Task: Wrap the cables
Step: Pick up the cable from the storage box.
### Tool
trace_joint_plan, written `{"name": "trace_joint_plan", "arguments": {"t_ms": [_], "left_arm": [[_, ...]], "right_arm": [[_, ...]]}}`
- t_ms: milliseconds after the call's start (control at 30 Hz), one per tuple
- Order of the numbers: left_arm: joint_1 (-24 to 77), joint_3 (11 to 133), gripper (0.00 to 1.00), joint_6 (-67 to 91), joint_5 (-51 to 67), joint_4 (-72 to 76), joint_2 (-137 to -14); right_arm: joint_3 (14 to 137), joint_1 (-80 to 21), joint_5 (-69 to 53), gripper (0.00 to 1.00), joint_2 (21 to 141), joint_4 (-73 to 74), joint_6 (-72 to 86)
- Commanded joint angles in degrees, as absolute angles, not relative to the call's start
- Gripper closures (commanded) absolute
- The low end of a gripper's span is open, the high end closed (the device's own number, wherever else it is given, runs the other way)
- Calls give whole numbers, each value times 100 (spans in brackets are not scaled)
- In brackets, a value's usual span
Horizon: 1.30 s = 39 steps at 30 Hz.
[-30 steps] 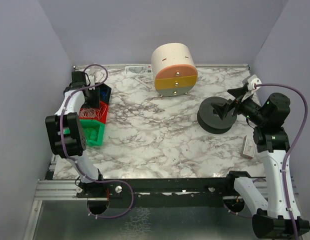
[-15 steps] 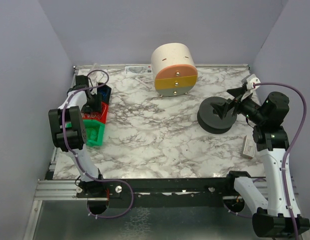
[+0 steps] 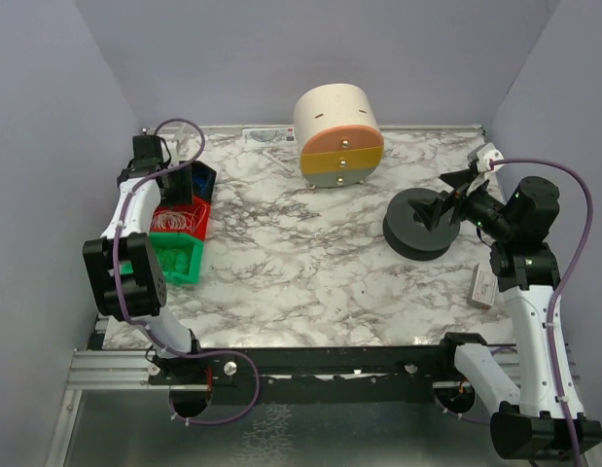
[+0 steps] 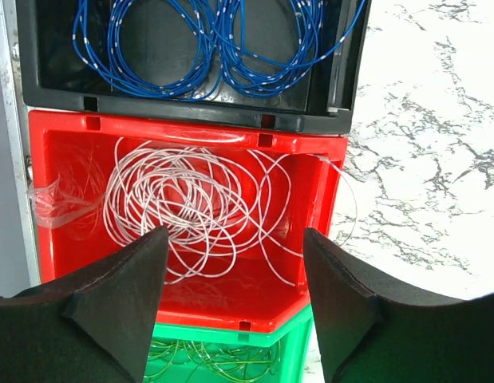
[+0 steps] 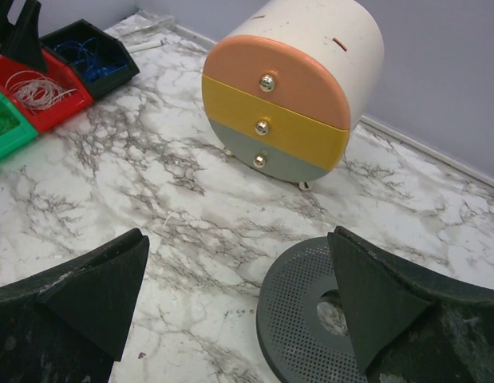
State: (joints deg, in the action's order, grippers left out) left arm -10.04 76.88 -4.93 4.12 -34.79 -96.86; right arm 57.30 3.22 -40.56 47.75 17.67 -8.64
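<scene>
The cables (image 4: 191,209) are a loose tangle of thin whitish wire lying in the red bin (image 4: 55,159); they also show as the cables (image 5: 35,88) far left in the right wrist view. My left gripper (image 4: 235,239) hovers above that bin, open, with nothing between its fingers. It is the left gripper (image 3: 180,191) over the bins in the top view. The dark grey perforated spool (image 3: 417,229) lies flat on the right. My right gripper (image 5: 237,239) is open high above the table, well clear of the spool.
A black bin with blue wire (image 4: 191,48) sits behind the red bin, and a green bin (image 4: 231,347) in front. A cream drawer unit (image 3: 337,136) stands at the back. A small white box (image 3: 481,289) lies near the right edge. Walls close in on both sides.
My left arm dipped toward the bins, then drew back up and toward the back, its jaws a little wider. The right arm and spool have hardly moved.
</scene>
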Motion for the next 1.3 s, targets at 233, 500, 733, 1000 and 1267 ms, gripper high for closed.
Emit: {"name": "trace_joint_plan", "arguments": {"t_ms": [233, 500, 733, 1000, 1267], "left_arm": [[-995, 7314, 31, -416, 63, -3449, -10252], [-832, 7487, 32, -363, 81, -3387, -10726], [-736, 7390, 54, -345, 44, -3288, -10837], [-738, 7645, 90, -452, 37, -3396, -10410], [-763, 8269, 100, -514, -264, -3726, -9642]], "right_arm": [[5739, 352, -4148, 0, 4799, 1889, -957], [5714, 357, -4110, 0, 4790, 1877, -956], [5718, 353, -4131, 0, 4820, 1878, -966], [5705, 359, -4122, 0, 4816, 1866, -966], [5687, 356, -4131, 0, 4816, 1840, -956]]}}
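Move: The white cable lies coiled in the red bin, its middle about 2 cm back and 2 cm left of the empty left hand and some 10 cm below it. At about that same height, the blue cable in the black bin sits about 8 cm ahead and 1 cm left, while the green cable is roughly 12 cm back, straight behind. From the idle right hand the white cable is about 56 cm left, 10 cm ahead and 32 cm down. Into the white coil in the red bin the left hand sinks about 9 cm, easing back 2 cm and tipping its fingers some 10 degrees nearer vertical. Low in the bin the fingers shut nearly fully, pinching a few white strands between their tips, then the hand rises 5 to 6 cm and slightly forward, keeping the pinch and tipping partly back up. ##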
